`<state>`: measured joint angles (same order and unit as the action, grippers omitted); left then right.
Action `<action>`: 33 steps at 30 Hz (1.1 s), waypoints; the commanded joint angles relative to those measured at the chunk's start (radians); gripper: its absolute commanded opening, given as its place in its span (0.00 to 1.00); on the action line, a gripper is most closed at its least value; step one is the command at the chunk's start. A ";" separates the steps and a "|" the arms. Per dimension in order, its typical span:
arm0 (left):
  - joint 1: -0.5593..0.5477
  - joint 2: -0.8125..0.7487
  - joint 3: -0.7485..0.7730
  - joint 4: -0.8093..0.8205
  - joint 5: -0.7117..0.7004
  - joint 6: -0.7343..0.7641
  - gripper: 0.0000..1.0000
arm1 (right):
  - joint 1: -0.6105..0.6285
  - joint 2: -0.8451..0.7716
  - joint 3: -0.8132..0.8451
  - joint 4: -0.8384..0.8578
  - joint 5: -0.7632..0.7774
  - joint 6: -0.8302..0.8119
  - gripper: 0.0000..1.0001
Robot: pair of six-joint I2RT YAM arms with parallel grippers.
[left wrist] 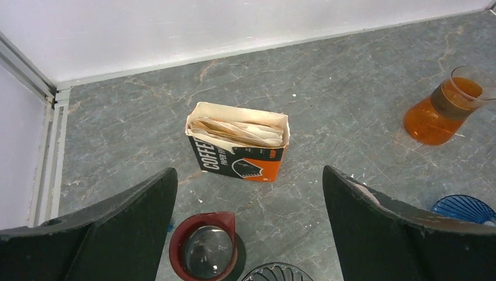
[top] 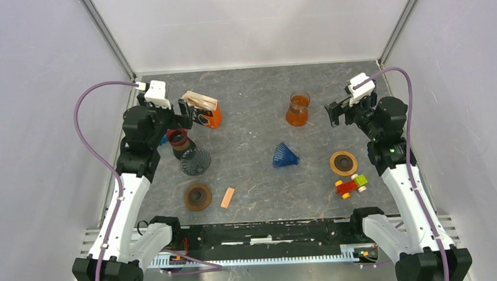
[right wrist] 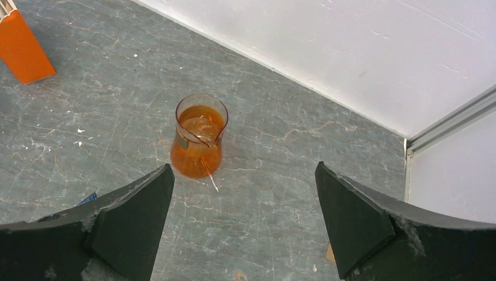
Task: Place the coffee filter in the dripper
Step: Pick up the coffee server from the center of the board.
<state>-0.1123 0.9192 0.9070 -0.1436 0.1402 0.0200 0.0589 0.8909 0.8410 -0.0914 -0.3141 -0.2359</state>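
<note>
Paper coffee filters [left wrist: 240, 130] stand in an open orange and black box [top: 203, 111] at the back left. My left gripper [top: 191, 116] hovers just on the near side of that box, open and empty; in the left wrist view the box [left wrist: 237, 161] sits ahead of the gap between the left gripper's [left wrist: 248, 171] fingers. A dark ribbed dripper [top: 195, 162] stands near the left arm, its rim [left wrist: 275, 274] at the frame bottom. A blue cone dripper [top: 285, 156] lies on its side mid-table. My right gripper [top: 336, 113] is open and empty, near an orange glass carafe [right wrist: 197, 140].
A red-rimmed glass server [left wrist: 203, 252] sits under the left gripper beside the dark dripper. Two brown discs [top: 198, 196] [top: 343, 163], an orange block [top: 227, 197] and a toy car [top: 351, 185] lie toward the front. White walls enclose the table on three sides.
</note>
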 commanded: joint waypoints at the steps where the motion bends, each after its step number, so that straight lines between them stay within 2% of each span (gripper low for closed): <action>1: 0.008 -0.025 -0.024 0.066 0.021 0.013 1.00 | 0.001 -0.009 0.010 0.021 -0.019 -0.004 0.98; 6: 0.008 -0.025 -0.036 0.062 0.027 -0.009 1.00 | 0.002 -0.002 0.015 0.022 -0.035 -0.006 0.98; 15: 0.007 -0.029 0.030 -0.080 0.034 0.036 1.00 | 0.004 0.042 0.053 0.007 -0.065 -0.046 0.98; 18: 0.008 -0.027 0.038 -0.099 0.058 0.039 1.00 | 0.008 0.114 0.100 0.019 0.035 0.026 0.98; 24: 0.007 -0.005 0.029 -0.105 0.157 0.035 1.00 | 0.101 0.364 0.277 -0.061 0.276 0.030 0.99; 30: 0.009 0.005 0.020 -0.099 0.238 0.035 1.00 | 0.170 0.647 0.508 -0.194 0.308 0.013 0.78; 33: 0.008 0.006 0.018 -0.099 0.245 0.036 1.00 | 0.182 0.758 0.582 -0.240 0.308 0.002 0.71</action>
<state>-0.1112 0.9249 0.9031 -0.2531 0.3264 0.0273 0.2234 1.5452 1.3167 -0.2340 -0.0494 -0.2245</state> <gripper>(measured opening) 0.993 0.745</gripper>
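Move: The coffee server stands about 10 cm to the left of my right hand and some 5 cm farther ahead, its middle roughly 22 cm below. The blue dripper lies about 16 cm to this hand's left and 8 cm back. The wooden ring is some 12 cm back and 3 cm to the right, flat on the table. From my left hand the server is about 36 cm to the right, 5 cm ahead and 23 cm lower. After barely stirring, my right hand sweeps forward about 12 cm, picking up speed, then also sinks some 6 cm and drifts left, closing in on the coffee server from above. The fingers tip down nearly 20 degrees and narrow to about three quarters open, empty. My left hand, wide open, eases down, right and slightly back, a few centimetres each, turning about 10 degrees clockwise. ##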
